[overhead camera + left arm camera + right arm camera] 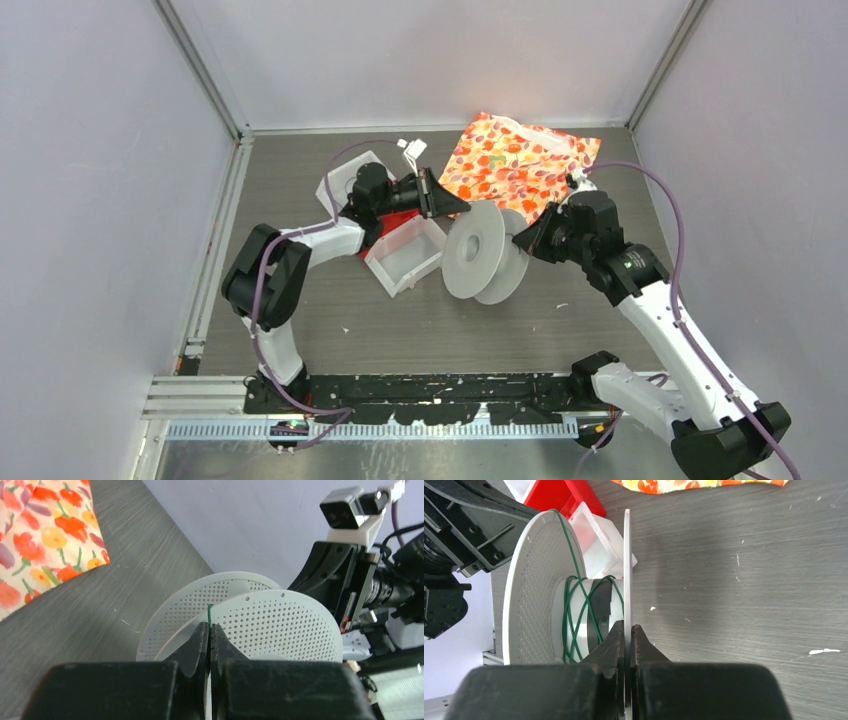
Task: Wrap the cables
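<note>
A white perforated spool (pixel 485 255) is held off the table in the middle. A thin green cable (pixel 574 600) is wound in a few loose turns round its hub and runs up over the left flange. My right gripper (pixel 626 630) is shut on the edge of the spool's right flange (pixel 626 555). My left gripper (pixel 209 628) is shut on the green cable (pixel 210 614), which rises from its tips toward the spool's rim (pixel 280 625). In the top view my left gripper (pixel 455 207) is at the spool's upper left and my right gripper (pixel 522 240) at its right.
A white open box (pixel 405 258) lies next to a red box (pixel 385 240) just left of the spool; both show in the right wrist view (pixel 574 500). A flowered orange bag (pixel 520 160) lies at the back. Another white box (pixel 345 180) sits behind my left arm.
</note>
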Available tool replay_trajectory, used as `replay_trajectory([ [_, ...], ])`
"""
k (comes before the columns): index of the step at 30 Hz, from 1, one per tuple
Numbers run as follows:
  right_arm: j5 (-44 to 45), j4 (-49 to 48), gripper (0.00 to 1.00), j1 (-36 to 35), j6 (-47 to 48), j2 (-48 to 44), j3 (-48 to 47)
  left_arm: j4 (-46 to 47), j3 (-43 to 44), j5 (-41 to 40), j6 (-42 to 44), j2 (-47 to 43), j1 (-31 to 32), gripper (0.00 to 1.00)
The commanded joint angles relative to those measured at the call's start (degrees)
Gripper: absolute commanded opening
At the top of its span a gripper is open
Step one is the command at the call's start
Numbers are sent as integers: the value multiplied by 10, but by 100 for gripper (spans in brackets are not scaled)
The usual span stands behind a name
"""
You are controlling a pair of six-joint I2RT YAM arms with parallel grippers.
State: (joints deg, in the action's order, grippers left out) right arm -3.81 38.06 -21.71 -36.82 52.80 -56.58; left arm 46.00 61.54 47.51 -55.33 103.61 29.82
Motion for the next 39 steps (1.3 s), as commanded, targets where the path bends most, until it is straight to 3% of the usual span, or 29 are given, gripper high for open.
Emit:
replay_trajectory([
  [1, -26, -139, 0, 17, -66, -34, 25, -47, 2, -47, -6, -13, 13, 1],
  [7, -89, -177, 0, 43, -88, -61, 62, -116, 11, -83, -10, 5, 25, 0],
  [12, -116, -198, 0, 60, -102, -100, 90, -84, 7, -78, -54, 30, 24, 1],
  [20, -150, -194, 0, 73, -46, -152, 139, -51, 41, -46, -93, 82, 24, 1],
  [26, -224, -346, 1, 102, -40, -144, 260, -41, 44, -41, -89, 93, 25, 1],
  [30, -307, -490, 1, 176, -90, -97, 326, -60, 41, -51, -75, 92, 25, 0],
  [39, -432, -664, 1, 305, -160, 10, 380, -97, 49, -89, -62, 113, 26, 1],
])
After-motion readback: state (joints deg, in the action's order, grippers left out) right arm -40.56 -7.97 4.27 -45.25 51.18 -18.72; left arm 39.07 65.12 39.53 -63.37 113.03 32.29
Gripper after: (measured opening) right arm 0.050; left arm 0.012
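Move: The left fingers already pinch the green cable at the spool's left flange; the spool's middle lies about 7 cm back, 4 cm to their right and 6 cm below. The right fingers already grip the right flange, with that middle roughly 5 cm to their left, level ahead and 5 cm below. On the table, the white box is about 14 cm left and 2 cm back of the left hand, and the flowered cloth some 18 cm ahead and 11 cm right. Keeping its pinch on the right flange, the right hand lowers the spool about 10 cm towards the table, easing back slightly, then forward again, and rolling its left side up some 25 degrees, mostly late on. The left hand keeps hold of the cable at the left rim and sinks with it, drifting slightly right and a little forward as its wrist tilts. ##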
